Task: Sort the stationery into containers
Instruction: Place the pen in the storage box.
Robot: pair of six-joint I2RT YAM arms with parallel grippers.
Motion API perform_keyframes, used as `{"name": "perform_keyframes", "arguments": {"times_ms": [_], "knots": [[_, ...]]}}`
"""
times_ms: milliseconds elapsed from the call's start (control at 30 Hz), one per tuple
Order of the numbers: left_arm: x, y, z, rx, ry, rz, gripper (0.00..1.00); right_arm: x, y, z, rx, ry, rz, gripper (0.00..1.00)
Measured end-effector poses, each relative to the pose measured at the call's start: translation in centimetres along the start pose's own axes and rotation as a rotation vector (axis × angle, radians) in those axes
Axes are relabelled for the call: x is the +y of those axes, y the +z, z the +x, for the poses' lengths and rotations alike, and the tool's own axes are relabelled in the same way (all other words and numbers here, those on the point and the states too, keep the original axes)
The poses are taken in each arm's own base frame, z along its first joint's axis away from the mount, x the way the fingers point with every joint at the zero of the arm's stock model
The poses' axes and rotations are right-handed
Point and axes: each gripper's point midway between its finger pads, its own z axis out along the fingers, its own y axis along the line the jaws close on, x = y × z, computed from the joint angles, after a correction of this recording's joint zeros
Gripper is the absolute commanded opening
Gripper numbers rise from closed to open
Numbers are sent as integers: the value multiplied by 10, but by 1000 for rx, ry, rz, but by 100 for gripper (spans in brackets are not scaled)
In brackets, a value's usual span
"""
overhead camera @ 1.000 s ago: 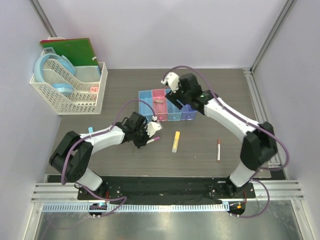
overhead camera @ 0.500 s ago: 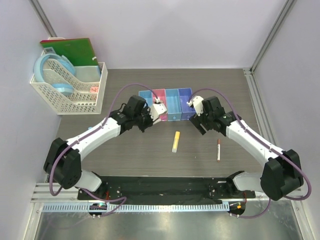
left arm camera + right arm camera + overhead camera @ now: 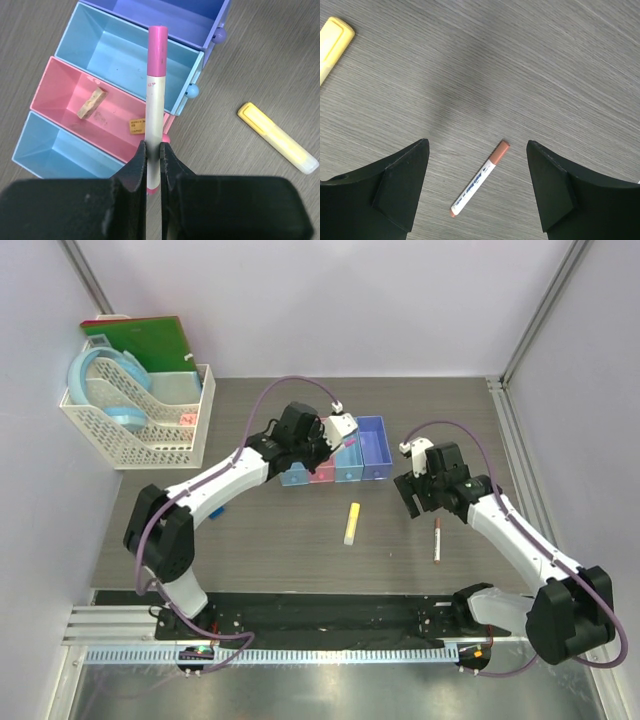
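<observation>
My left gripper [image 3: 153,147] is shut on a white pen with a pink cap [image 3: 155,85]. It holds the pen above the joined bins, over the pink bin [image 3: 60,95] and the light blue bin [image 3: 115,50]. The pink bin holds a tan eraser [image 3: 92,102] and a smaller one [image 3: 136,125]. The blue bin [image 3: 45,150] and purple bin [image 3: 165,15] flank them. A yellow marker [image 3: 352,523] lies in front of the bins. My right gripper [image 3: 477,144] hangs open above a white pen with a dark-red cap [image 3: 480,178]. A small blue item [image 3: 216,512] lies beside my left forearm.
A white lattice basket [image 3: 140,435] stands at the back left with a green book [image 3: 140,340] and pale blue rings [image 3: 105,380] in it. Walls close in the table on both sides and at the back.
My left gripper has carried the pink-capped pen from the table in front of the bins to above them. My right gripper has swung away from the bins to over the dark-red-capped pen.
</observation>
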Motion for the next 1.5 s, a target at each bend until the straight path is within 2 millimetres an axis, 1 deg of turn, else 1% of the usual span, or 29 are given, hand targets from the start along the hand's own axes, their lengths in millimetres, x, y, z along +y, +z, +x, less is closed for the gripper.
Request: {"name": "perform_keyframes", "arguments": {"times_ms": [133, 233, 367, 500, 633, 733, 900, 1000, 1100, 1200, 1300, 1400, 1500], "knots": [[2, 15, 2, 17, -19, 0, 0, -1, -7, -2, -38, 5, 3, 86], [8, 26, -3, 10, -27, -17, 0, -2, -10, -1, -41, -35, 5, 87], [18, 41, -11, 3, -30, -46, 0, 2, -8, 18, 42, -111, -51, 88], [28, 51, -19, -2, -48, -81, 0, 6, -13, 37, 117, -183, -113, 88], [40, 57, -31, -15, -85, -128, 1, 10, -16, 46, 157, -241, -164, 88], [43, 57, -35, -22, -120, -150, 1, 13, -17, 49, 167, -267, -188, 87], [41, 58, -34, -18, -171, -159, 2, 14, -20, 53, 181, -281, -199, 87], [41, 63, -30, -6, -204, -168, 2, 13, -21, 57, 199, -291, -200, 87], [43, 71, -24, 15, -233, -190, 2, 13, -21, 63, 228, -297, -208, 87], [46, 81, -16, 50, -256, -221, 2, 13, -16, 71, 273, -308, -219, 86], [49, 92, -12, 80, -272, -247, 2, 13, -12, 80, 317, -312, -225, 85], [53, 100, -10, 102, -279, -271, 2, 10, -11, 84, 332, -306, -219, 86], [56, 104, -8, 128, -292, -292, 1, 5, -11, 85, 338, -293, -202, 85]]}}
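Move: The pink pen is already in the left hand's shut fingers. The right-hand light-blue compartment of the storage box, its goal, lies about 7 cm ahead, 4 cm right and 13 cm below; the pink compartment is 7 cm ahead and 3 cm left, the dark-blue one 7 cm ahead and 10 cm right. From the open right hand, the red-capped pen lies some 7 cm back, 4 cm right, 10 cm down, the yellow highlighter 3 cm back and 16 cm left. The pink pen, still pinched, is carried by the left hand about 10 cm forward and some 4 cm right, in over the light-blue compartment, then lowered roughly 4 cm while the hand turns about 25 degrees counter-clockwise. Meanwhile the right hand, staying wide open, draws back some 7 cm towards the red-capped pen, sinking and easing right as its fingers tip more steeply down and turn counter-clockwise. ##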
